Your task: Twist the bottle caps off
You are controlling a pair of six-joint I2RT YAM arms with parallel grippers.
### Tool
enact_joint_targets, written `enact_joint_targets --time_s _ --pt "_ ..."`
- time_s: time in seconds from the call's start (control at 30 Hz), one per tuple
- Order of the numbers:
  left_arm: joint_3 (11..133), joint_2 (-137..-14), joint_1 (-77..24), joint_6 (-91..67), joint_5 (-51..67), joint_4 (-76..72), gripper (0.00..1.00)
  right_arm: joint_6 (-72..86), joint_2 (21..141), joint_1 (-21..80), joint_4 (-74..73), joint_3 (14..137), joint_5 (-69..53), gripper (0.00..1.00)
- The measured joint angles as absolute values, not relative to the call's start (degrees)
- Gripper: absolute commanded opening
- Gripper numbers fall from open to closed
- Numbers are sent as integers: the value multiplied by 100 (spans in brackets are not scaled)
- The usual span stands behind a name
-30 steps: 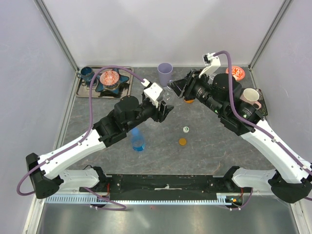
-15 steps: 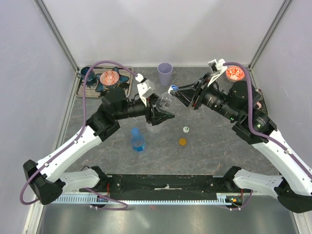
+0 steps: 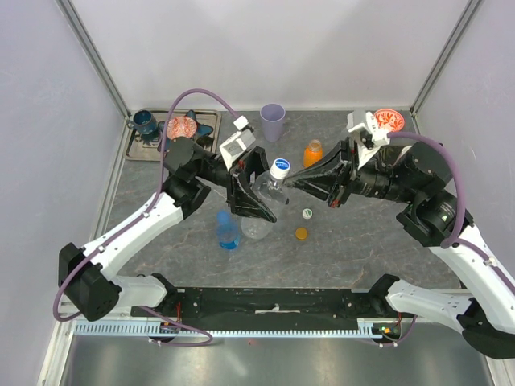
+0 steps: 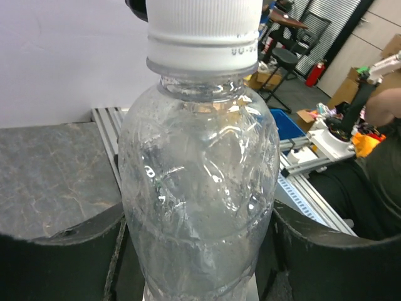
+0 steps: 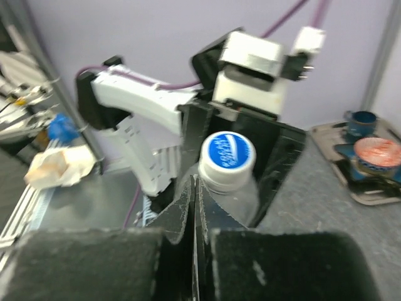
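Note:
My left gripper (image 3: 256, 193) is shut on a clear bottle (image 3: 259, 219) and holds it off the table, tilted, with its cap toward the right arm. The cap (image 3: 279, 167) is white with a blue printed top and sits on the neck. In the left wrist view the bottle (image 4: 200, 188) fills the gap between both fingers (image 4: 62, 257), the cap (image 4: 203, 28) at the top. My right gripper (image 3: 291, 183) is shut and empty, its tips just beside the cap. In the right wrist view the shut gripper (image 5: 195, 182) lies below the cap (image 5: 227, 157).
A blue bottle (image 3: 228, 232) stands near the left arm. An orange bottle (image 3: 313, 153) stands behind the grippers. A white-green cap (image 3: 307, 213) and an orange cap (image 3: 301, 234) lie loose on the table. A lilac cup (image 3: 273, 121) and a tray (image 3: 205, 148) are at the back.
The left arm has swung the clear bottle forward and tilted it toward the right arm. The right gripper has shut and moved in beside the cap, uncovering the orange bottle.

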State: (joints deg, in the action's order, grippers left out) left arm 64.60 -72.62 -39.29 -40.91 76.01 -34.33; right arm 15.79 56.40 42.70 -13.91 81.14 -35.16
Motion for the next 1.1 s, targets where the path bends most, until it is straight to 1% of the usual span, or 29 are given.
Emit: enact_joint_targets --time_s 0.13,0.2,0.23,0.27,0.3,0.33,0.37,0.4,0.43,0.53,0.63,0.73,0.93,1.07,1.1 --pt "6460 -7441 -3964 -4593 7822 -3916 44 1540 5717 4348 -1400 8114 -4014 0" --pt "6460 -7487 -3962 -4639 7885 -3870 43 1520 5782 4353 -1415 8110 -4071 0" --pt "6462 -7496 -3953 -4635 7902 -3785 43 1487 5784 4355 -1466 8110 -4062 10" --pt "6479 -7496 -3946 -4558 7911 -3601 43 1459 5778 4355 -1562 8125 -4001 28" --pt "6514 -7491 -3946 -4434 7924 -3328 43 1422 5774 4355 -1693 8173 -3909 52" --pt "6554 -7491 -3946 -4300 7915 -3094 43 1396 5774 4355 -1820 8239 -3828 65" --pt "6632 -7491 -3944 -4034 7826 -2683 43 1365 5771 4355 -1975 8346 -3745 74" --pt "6705 -7491 -3918 -3815 7730 -2359 43 1330 5756 4377 -2128 8462 -3669 93" --pt "6807 -7491 -3892 -3507 7581 -1903 43 1271 5728 4388 -2252 8578 -3557 98" --pt "7113 -7465 -3876 -2692 7131 -792 43 1181 5623 4372 -2543 8943 -3153 98" --pt "7317 -7404 -3911 -2043 6600 -5 43 1184 5533 4370 -2711 9216 -2641 98" --pt "7491 -7367 -4051 -1413 5804 687 45 1291 5443 4370 -2816 9273 -2023 98" --pt "7662 -7367 -5030 -176 3395 1754 45 1955 5579 4370 -2860 8982 -572 98" --pt "7660 -7365 -5505 237 1835 2047 44 2447 5798 4346 -2875 8746 217 93" --pt "7658 -7365 -5544 274 1566 2049 43 2565 5852 4333 -2882 8694 395 90"
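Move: The clear bottle is upright-ish in my left grip, its white cap 8 cm above that hand, 4 cm ahead and 1 cm right. From my right hand the cap sits about 3 cm ahead and 3 cm left, at nearly its height. On the table some 45 cm under my right hand, the orange cap lies about 9 cm ahead and 4 cm right, the green-white cap 15 cm ahead and 6 cm right. I let my shut right fingers spread wide, backing that hand off rightward about 5 cm and lifting it a little, then swing it some 10 cm forward and downward, turning it clockwise nearly 40 degrees. Meanwhile my left hand keeps its hold on the bottle, dips, and carries it forward, down and a bit right, turning counter-clockwise about 40 degrees, so the cap faces my open right fingers. ##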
